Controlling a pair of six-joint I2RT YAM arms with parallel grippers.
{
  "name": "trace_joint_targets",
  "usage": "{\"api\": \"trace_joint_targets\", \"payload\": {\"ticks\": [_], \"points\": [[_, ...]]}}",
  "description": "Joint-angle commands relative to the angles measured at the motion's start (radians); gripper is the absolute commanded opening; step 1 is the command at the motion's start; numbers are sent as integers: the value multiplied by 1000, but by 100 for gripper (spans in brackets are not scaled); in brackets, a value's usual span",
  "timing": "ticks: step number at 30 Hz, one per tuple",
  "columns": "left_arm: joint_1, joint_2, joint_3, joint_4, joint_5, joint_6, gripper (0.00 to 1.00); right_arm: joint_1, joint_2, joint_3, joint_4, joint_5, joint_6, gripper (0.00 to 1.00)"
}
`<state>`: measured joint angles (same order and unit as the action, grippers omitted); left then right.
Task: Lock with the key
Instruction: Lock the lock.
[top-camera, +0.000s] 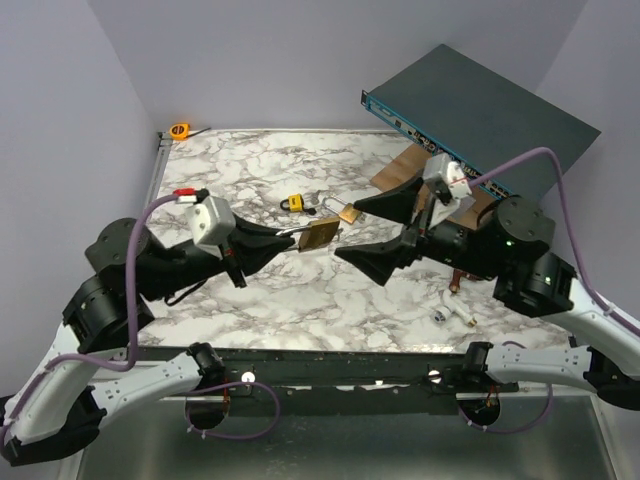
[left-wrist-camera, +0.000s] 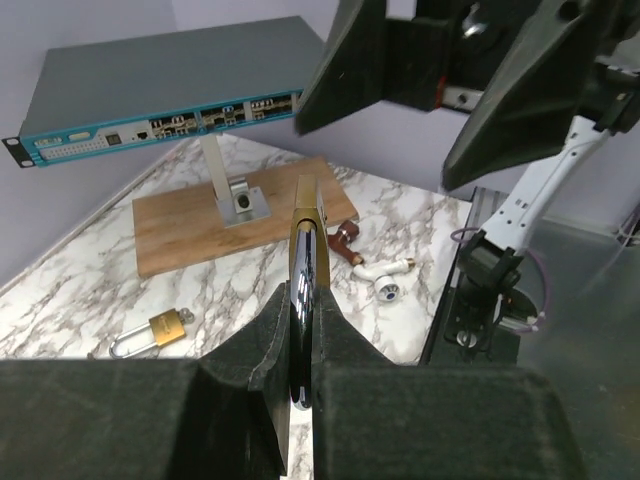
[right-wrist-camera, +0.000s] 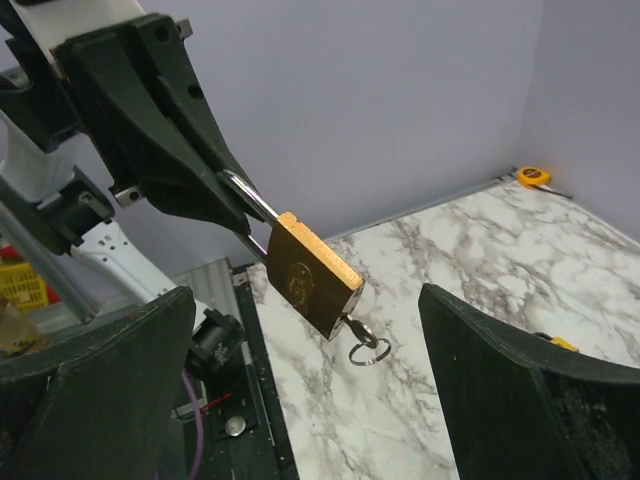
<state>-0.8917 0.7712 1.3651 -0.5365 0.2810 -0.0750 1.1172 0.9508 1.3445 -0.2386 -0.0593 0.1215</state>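
Note:
A brass padlock hangs in the air over the marble table's middle, my left gripper shut on its steel shackle. The left wrist view shows the lock edge-on, its shackle clamped between the jaws of the left gripper. In the right wrist view a key with a ring sits in the bottom of the padlock. My right gripper is wide open. Seen from the right wrist, the gripper has a finger on either side of the lock and key, touching neither.
A blue network switch stands on a post over a wooden board at the back right. A yellow padlock and a small brass padlock lie on the table. A white fitting lies front right, an orange tape measure back left.

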Motion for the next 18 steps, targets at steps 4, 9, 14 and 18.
{"api": "trace_joint_targets", "payload": {"ticks": [4,9,14,18], "points": [[125,-94,26,35,147,-48,0,-4,127,84,65,-217,-8,96],[329,-103,-1,108,405,-131,0,-29,184,116,86,-287,5,96],[438,-105,-24,205,570,-208,0,-92,199,111,130,-388,39,95],[484,-105,-34,301,692,-274,0,-154,187,108,133,-485,45,94]]}}
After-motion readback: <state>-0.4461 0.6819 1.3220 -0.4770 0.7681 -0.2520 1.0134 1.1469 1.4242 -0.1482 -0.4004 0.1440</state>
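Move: The key sticks out of the brass padlock's keyhole end, about 4 cm to the right gripper's left, 1 cm ahead and 1 cm lower; its ring hangs roughly 2 cm beneath it. The padlock body sits just beyond, some 7 cm left of the right gripper, level with it fore and aft and 1 cm lower. The left gripper already pinches the shackle; from it the key lies about 8 cm to the right and 3 cm ahead, at its own height. Bring the wide-open right gripper left about 5 cm, dipping slightly on the way and swinging some 15 degrees counter-clockwise, so its fingertips come to either side of the key; don't close yet. Meanwhile keep the left gripper's pinch on the shackle and draw the padlock about 3 cm left and a little back, letting the right gripper catch up with it. ##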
